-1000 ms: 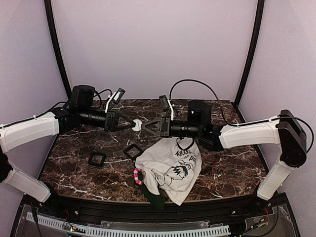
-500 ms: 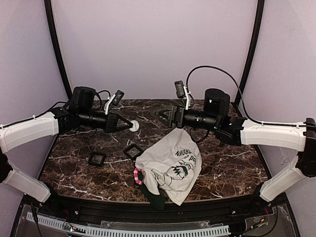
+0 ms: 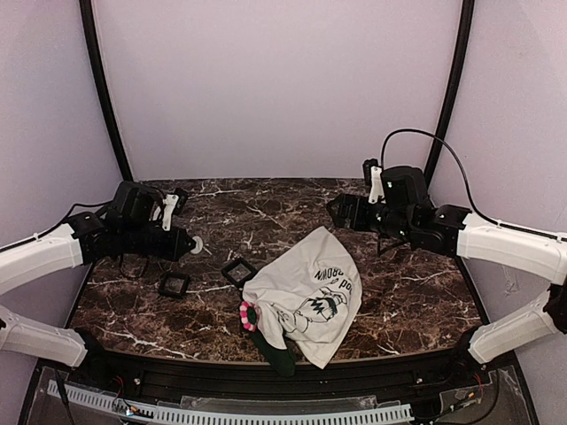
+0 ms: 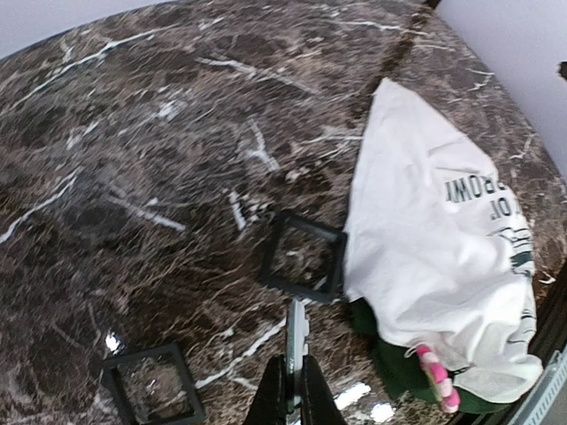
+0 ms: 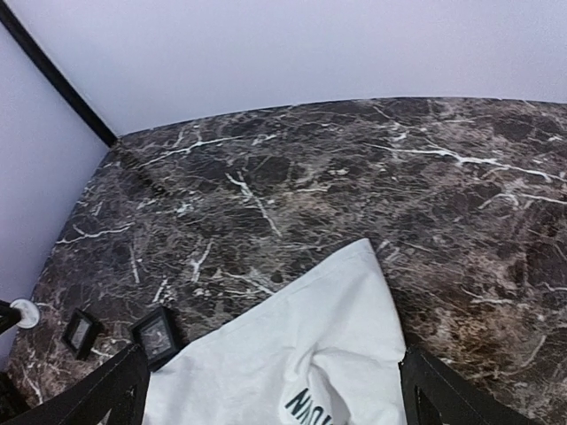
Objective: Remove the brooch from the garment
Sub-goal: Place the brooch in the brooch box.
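Observation:
The garment point(image 3: 310, 292), a white T-shirt with black print and dark green trim, lies crumpled at the table's front centre. A pink and white thing sits at the shirt's lower left edge, also visible in the left wrist view. My left gripper point(image 3: 188, 247) is low over the table's left side, shut on the brooch, a small white disc point(image 3: 197, 247). That disc shows edge-on as a thin pale piece point(image 4: 297, 336) between my left gripper point(image 4: 297, 370) jaws. My right gripper point(image 3: 337, 211) hovers above the shirt's far corner, jaws wide and empty; in its own view my right gripper point(image 5: 273, 359) frames the garment point(image 5: 301, 354).
Two small black square frames lie left of the shirt: one frame point(image 3: 238, 271) beside its edge, another frame point(image 3: 174, 284) further left. The marble table point(image 3: 266, 208) is ringed by lilac walls, and a black rail point(image 3: 266, 381) runs along its front.
The two grippers met mid-table on the white disc. The right gripper opened and pulled back to the right. The left arm withdrew left and downward, keeping the disc.

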### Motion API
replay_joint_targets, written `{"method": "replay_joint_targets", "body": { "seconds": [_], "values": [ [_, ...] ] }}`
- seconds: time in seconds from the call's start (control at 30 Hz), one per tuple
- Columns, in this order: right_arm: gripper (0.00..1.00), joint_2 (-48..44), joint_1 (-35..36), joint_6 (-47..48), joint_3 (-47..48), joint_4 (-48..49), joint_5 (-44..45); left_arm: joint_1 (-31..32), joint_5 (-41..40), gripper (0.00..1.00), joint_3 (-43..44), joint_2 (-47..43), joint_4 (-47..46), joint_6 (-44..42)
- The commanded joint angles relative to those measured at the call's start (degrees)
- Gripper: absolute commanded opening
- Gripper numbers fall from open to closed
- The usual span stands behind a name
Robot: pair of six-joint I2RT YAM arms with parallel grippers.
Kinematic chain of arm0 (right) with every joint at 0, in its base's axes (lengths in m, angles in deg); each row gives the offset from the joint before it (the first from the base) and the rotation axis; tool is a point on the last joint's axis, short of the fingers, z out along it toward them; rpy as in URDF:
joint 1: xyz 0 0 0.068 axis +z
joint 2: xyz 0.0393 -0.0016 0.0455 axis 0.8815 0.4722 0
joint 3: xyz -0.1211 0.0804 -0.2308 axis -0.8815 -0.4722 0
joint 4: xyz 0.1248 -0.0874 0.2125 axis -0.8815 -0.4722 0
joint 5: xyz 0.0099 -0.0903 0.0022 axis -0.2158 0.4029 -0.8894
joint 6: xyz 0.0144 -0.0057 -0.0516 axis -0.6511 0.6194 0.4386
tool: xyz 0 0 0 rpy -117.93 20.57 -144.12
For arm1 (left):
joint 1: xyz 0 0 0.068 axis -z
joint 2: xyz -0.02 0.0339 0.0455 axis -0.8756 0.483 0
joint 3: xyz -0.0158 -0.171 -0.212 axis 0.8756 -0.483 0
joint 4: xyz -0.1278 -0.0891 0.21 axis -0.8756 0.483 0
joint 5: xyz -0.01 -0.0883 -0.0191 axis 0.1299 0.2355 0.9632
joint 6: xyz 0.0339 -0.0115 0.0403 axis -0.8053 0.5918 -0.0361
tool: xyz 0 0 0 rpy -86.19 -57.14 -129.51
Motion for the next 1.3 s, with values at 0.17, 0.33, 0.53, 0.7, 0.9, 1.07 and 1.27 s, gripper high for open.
{"method": "replay_joint_targets", "body": {
  "seconds": [0.17,0.33,0.53,0.7,0.9,1.07,1.27],
  "values": [
    [0.99,-1.67,-1.82,-1.42,-2.28,-4.82,8.18,-0.17,-19.65,0.02,-0.79,4.87,17.03,5.52],
    [0.99,-1.92,-1.91,-1.65,-3.06,-5.16,7.92,-0.71,-20.63,0.01,-0.87,9.92,16.18,6.27],
    [0.99,-3.72,-1.89,-1.95,-3.95,-6.5,8.1,-1.03,-24.51,0.01,1.1,16.19,17.68,6.04],
    [0.99,-4.95,-1.91,-2.49,-4.9,-6.46,8.26,-1.03,-26.07,0.01,1.56,18.49,17.51,5.34],
    [0.99,-5.01,-1.91,-2.63,-4.76,-6.59,8.02,-1.04,-28.48,0.01,2.34,19.69,17.59,5.29],
    [0.99,-4.61,-1.91,-2.61,-4.41,-6.95,7.76,-1.03,-28.5,0.02,2.61,21.14,17.45,4.84],
    [0.99,-5.11,-1.91,-2.95,-4.85,-7.19,7.68,-1.03,-29.16,0.02,2.73,22.4,17.56,4.51]
  ]
}}
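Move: The left gripper already holds the round white brooch. The black brooch box on the left of the table lies about 8 cm to its left, some 2 cm ahead and 16 cm below. The second black frame is roughly 6 cm ahead and 13 cm to the right. The white-and-green garment lies some 35 cm to the right and 4 cm back. From the empty right gripper, the brooch box is about 51 cm left and 3 cm back. Bring the left gripper down about 13 cm and some 10 cm to the left, to the left part of the nearer-left brooch box, easing off as it gets low. On the way, swing the fingers round by about 45 degrees from pointing rightward to steeply down, keeping the brooch pinched. Let the open, empty right gripper back off a little to the right and slightly down. ##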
